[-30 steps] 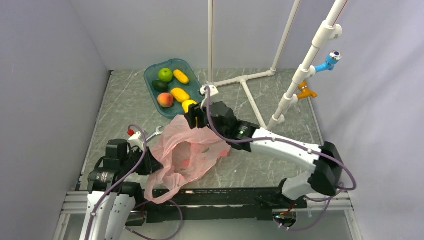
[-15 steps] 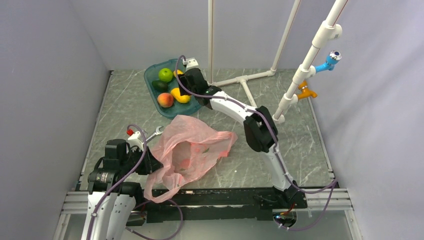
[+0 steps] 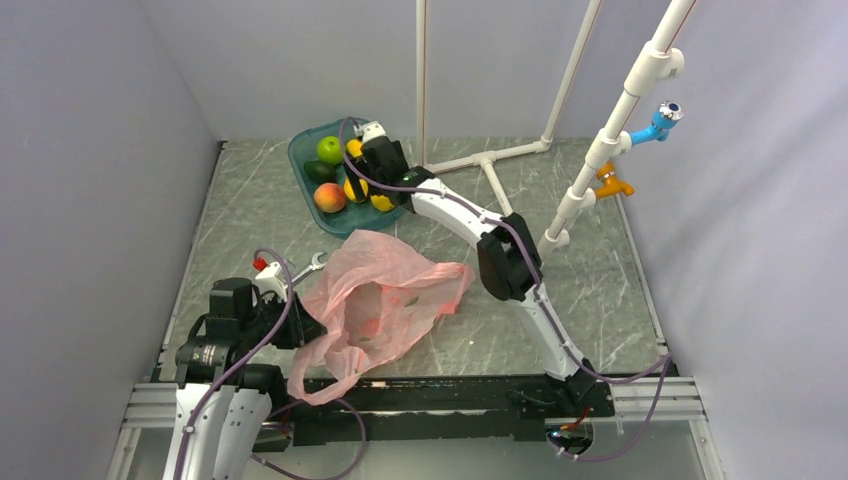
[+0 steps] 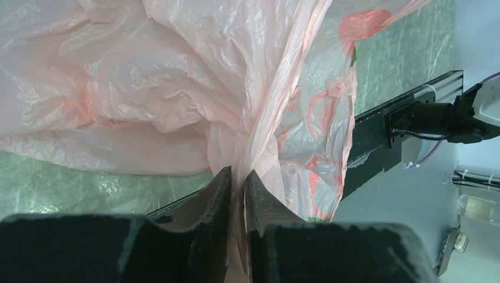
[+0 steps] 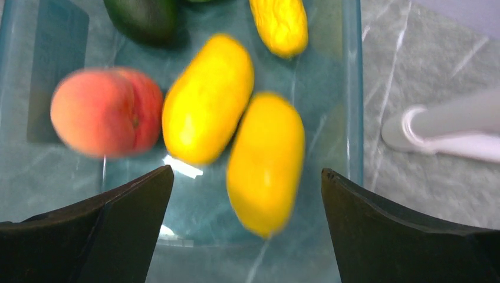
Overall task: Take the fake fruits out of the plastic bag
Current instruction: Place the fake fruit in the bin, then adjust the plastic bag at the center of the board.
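The pink plastic bag (image 3: 375,300) lies crumpled near the table's front, and what is inside it does not show. My left gripper (image 3: 300,325) is shut on a gathered fold of the bag (image 4: 177,88), with the film pinched between the jaws of that gripper (image 4: 237,172). My right gripper (image 3: 365,185) hangs open over the teal tray (image 3: 300,150). In the tray lie fake fruits: a peach (image 5: 106,111), a yellow mango (image 5: 207,97), and a second, blurred yellow fruit (image 5: 265,162) that lies loose below the wide-apart fingers of the right gripper (image 5: 246,170). A ridged yellow fruit (image 5: 282,23) lies farther back.
A green apple (image 3: 330,149) and a dark avocado (image 3: 319,170) share the tray. A white pipe frame (image 3: 490,160) stands on the table right of the tray, its foot (image 5: 448,127) close to the tray's edge. Grey walls close in the left, back and right.
My right arm swung from above the bag to the tray carrying a yellow fruit, then opened; the fruit now lies loose in the tray. The left gripper kept its hold.
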{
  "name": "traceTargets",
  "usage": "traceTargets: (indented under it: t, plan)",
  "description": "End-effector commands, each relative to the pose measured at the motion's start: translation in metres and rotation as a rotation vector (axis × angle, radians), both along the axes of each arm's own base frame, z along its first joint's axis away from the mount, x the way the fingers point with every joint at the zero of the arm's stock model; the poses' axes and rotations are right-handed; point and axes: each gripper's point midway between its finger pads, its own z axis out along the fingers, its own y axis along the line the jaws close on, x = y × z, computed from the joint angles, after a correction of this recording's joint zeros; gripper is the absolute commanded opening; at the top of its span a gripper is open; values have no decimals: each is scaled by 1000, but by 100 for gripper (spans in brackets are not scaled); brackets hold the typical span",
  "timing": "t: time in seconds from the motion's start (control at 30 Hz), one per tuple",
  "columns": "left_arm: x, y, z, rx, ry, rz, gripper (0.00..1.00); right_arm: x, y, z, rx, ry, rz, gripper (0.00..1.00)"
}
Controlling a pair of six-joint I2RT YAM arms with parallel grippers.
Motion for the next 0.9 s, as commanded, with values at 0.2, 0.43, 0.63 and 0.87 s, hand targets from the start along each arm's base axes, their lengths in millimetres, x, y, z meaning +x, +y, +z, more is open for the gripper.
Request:
traceTargets:
  t: [0.2,0.43,0.63,0.87]
  plan:
    - [5,-1,4,-6,-42,-19,20,-163,-29,123,100,-79,139,90]
    - [5,-2,4,-10,-38,-25,20,-273,-61,88,127,28,255,77]
    - [5,-2,4,-9,-40,-25,20,-355,-54,94,335,-14,508,71]
    - [5,-1,4,-4,-43,-13,20,-368,-27,65,390,32,484,60]
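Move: The open mouth of the plastic bag lies about 30 cm back from the right gripper, level with it sideways and some 6 cm lower. The just-released yellow mango is right under the gripper, about 6 cm down; at similar depth, the second yellow mango is some 5 cm to its left and 2 cm farther out, the peach about 11 cm to its left. From the left gripper, the bag's mouth is about 7 cm ahead, 9 cm to the right and 6 cm lower. Pull the right gripper back empty from above the bin to the plastic bag's open mouth, nearly 40 cm, arching up about 12 cm on the way and then sinking some 8 cm, drifting a little right. Turn it roughly 30 degrees counter-clockwise and narrow the wide-open fingers to about two thirds. Keep the left gripper still, pinching the bag's edge. ##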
